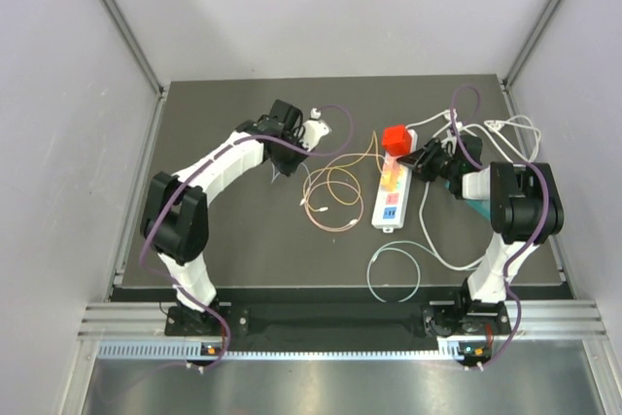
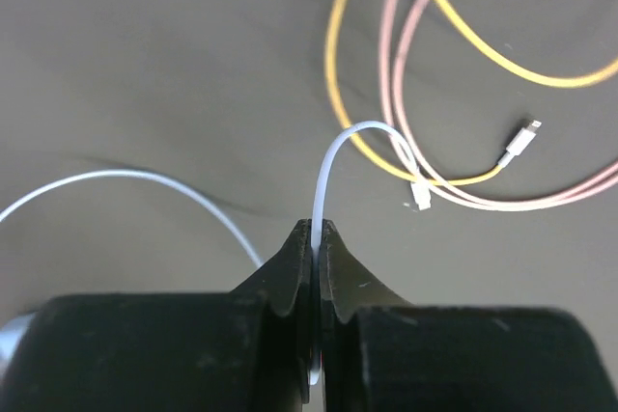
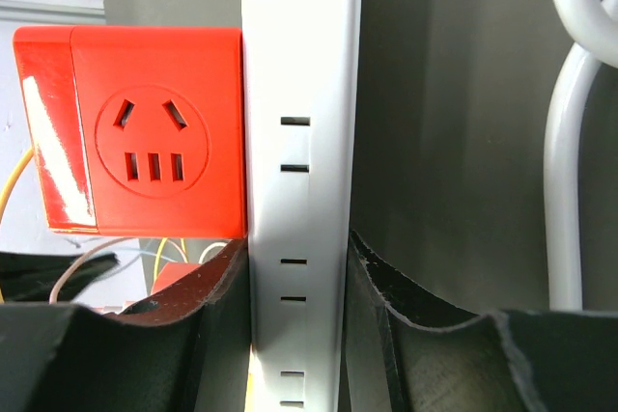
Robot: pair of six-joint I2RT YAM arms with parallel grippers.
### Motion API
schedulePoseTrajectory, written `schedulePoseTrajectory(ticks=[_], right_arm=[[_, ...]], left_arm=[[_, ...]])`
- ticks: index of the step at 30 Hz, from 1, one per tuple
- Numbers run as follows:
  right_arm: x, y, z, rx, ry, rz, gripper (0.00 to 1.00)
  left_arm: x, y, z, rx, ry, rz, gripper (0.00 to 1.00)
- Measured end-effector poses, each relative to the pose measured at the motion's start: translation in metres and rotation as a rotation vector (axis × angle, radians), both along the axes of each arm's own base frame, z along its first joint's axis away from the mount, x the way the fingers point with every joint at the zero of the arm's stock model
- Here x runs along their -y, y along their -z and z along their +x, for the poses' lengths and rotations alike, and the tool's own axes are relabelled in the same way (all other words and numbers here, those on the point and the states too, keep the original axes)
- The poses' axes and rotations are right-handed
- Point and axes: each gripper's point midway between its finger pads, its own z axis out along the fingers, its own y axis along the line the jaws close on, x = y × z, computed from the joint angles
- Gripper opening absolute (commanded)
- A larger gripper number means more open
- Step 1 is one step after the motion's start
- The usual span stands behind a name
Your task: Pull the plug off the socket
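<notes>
A white power strip (image 1: pixel 391 193) lies on the dark table right of centre, with a red cube adapter (image 1: pixel 396 137) plugged into its far end. My right gripper (image 1: pixel 422 158) is shut on the strip's far end. In the right wrist view the jaws (image 3: pixel 297 243) press both sides of the strip (image 3: pixel 299 94), with the red adapter (image 3: pixel 145 156) just left of them. My left gripper (image 1: pixel 307 135) is off to the left of the strip, apart from it. It is shut (image 2: pixel 316 229) on a thin white cable (image 2: pixel 333 156) that arches away over the table.
Looped yellow (image 1: pixel 340 177) and pink (image 1: pixel 326 211) charging cables lie between the arms; the yellow one's white connector tip shows in the left wrist view. Thick white cords (image 1: pixel 496 133) trail at the right, and one (image 1: pixel 408 255) curls toward the front. Grey walls enclose the table.
</notes>
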Motion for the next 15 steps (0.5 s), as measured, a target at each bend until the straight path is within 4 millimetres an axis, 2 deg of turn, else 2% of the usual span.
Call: schedulePoseTrajectory(ticks=[4,7,9,11,13,15], right_arm=[[0.002,0.0,0.0,0.0,0.004,0.0,0.0],[0.003,0.0,0.0,-0.001,0.005,-0.001,0.0],[0.003,0.001,0.0,-0.001,0.007,-0.003,0.0],[0.004,0.001,0.001,-0.002,0.008,-0.002,0.0],[0.004,0.001,0.001,-0.002,0.008,-0.003,0.0],[0.004,0.001,0.001,-0.001,0.008,-0.003,0.0]], left_arm=[[-0.003,-0.025,0.015,0.065,-0.074,-0.056,0.0],[-0.012,-0.067,0.025,0.118,-0.16,-0.259,0.0],[-0.042,-0.112,0.039,0.201,-0.271,-0.453,0.0],[-0.09,-0.158,0.053,0.312,-0.402,-0.616,0.0],[-0.135,-0.189,0.06,0.411,-0.519,-0.697,0.0],[-0.161,-0.208,0.066,0.48,-0.609,-0.735,0.0]])
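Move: Some 17 cm to the left hand's left, about 4 cm farther out and 5 cm lower, lies the blue plug whose pale cable this hand has already pinched; the clear left side of the table is where the cable goes. The yellow and pink cable loops lie 11 cm to its right and 6 cm nearer, the power strip about 26 cm right and level. From the right hand, still gripping the strip, the blue plug is about 48 cm left, level, slightly lower. Rising steeply with the pale cable still shut between its fingertips, the left hand goes up some 20 cm and sweeps about 16 cm left and 6 or 7 cm forward, away from the yellow and pink loops and out high over the blue plug's side of the table. The wrist swings up by about 45 degrees on the way, from pointing mostly down to nearly level and forward. ##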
